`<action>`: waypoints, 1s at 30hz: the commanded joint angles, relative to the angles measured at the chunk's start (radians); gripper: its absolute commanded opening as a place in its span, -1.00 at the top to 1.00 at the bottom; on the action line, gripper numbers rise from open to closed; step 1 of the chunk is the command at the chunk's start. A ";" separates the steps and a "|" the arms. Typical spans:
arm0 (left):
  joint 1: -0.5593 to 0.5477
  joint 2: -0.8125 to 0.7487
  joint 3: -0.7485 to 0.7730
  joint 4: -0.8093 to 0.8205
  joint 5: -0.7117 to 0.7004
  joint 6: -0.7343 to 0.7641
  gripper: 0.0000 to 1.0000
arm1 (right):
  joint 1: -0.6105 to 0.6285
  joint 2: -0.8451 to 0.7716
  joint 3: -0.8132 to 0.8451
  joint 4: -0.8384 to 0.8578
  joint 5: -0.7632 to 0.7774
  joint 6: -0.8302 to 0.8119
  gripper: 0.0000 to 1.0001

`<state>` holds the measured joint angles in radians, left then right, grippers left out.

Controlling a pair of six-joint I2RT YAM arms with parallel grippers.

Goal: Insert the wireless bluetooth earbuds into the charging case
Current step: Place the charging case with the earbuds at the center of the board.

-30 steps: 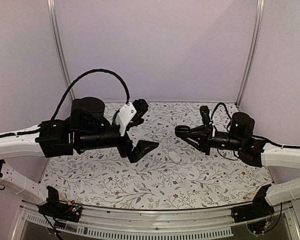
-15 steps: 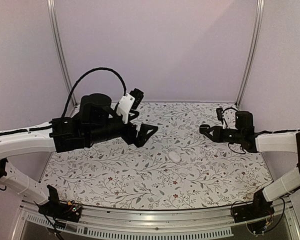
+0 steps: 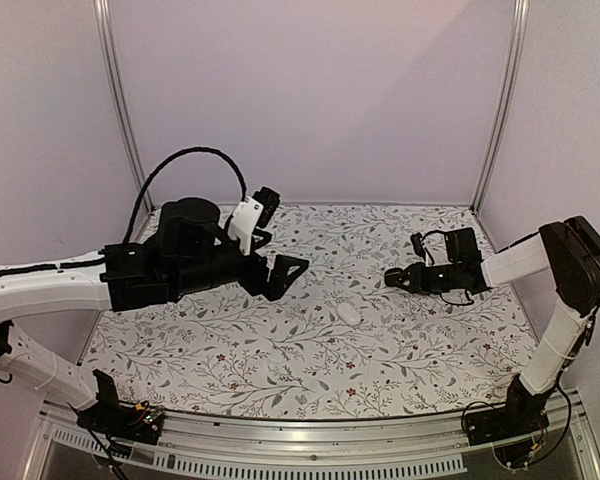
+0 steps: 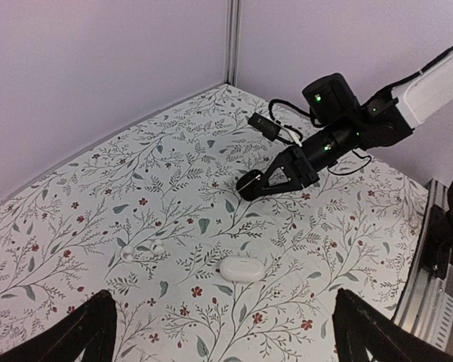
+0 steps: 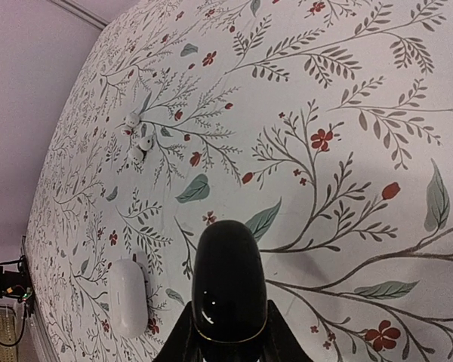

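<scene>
Two tiny pale earbuds point(image 4: 125, 253) point(image 5: 132, 121) lie side by side on the floral tabletop, left of a shut white oval case point(image 4: 243, 267) point(image 3: 349, 313) point(image 5: 127, 296). My right gripper point(image 3: 395, 278) point(image 5: 228, 335) is shut on a glossy black oval case point(image 5: 228, 283) point(image 4: 248, 185), held low over the table behind and to the right of the white one. My left gripper point(image 3: 280, 235) point(image 4: 223, 302) hangs wide open high above the white case and the earbuds, holding nothing.
The floral tabletop point(image 3: 230, 350) is bounded by lilac walls and two metal corner posts point(image 3: 120, 100). A metal rail point(image 3: 300, 440) runs along the near edge. The right arm's cable point(image 4: 275, 130) loops behind its wrist.
The right gripper, still holding the black case, pulled back to the right and dropped lower as its elbow rose. The left gripper shifted slightly back and stayed open.
</scene>
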<state>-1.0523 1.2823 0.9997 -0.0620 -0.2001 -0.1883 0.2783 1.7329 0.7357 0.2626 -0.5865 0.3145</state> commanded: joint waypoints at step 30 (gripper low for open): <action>0.068 -0.171 -0.139 0.088 -0.089 -0.090 -0.99 | -0.048 -0.089 0.121 -0.250 0.283 -0.130 -0.47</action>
<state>-1.0069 1.1465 0.8928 -0.0105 -0.2489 -0.2359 0.2363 1.7657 0.8715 0.0441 -0.3744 0.2214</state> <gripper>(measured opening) 0.996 0.720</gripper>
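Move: The charging case is still pinched in the right fingertips; its spot on the board lies almost straight below, some 5 cm under that hand, 2 cm ahead and 1 cm right. From that hand the white box lies about 9 cm back and 12 cm left, and two small white buds about 2 cm ahead and 16 cm left. From the left hand the charging case is roughly 14 cm ahead, 24 cm right and 24 cm below. The charging case is lowered about 3 cm onto the board in the right fingers, easing slightly forward; the fingers then spread wide, let go and draw off to the right and a little forward, rising at the end, with the wrist turning some 15 degrees. The empty, open left hand drifts about 4 cm left and slightly up, away from the case. ##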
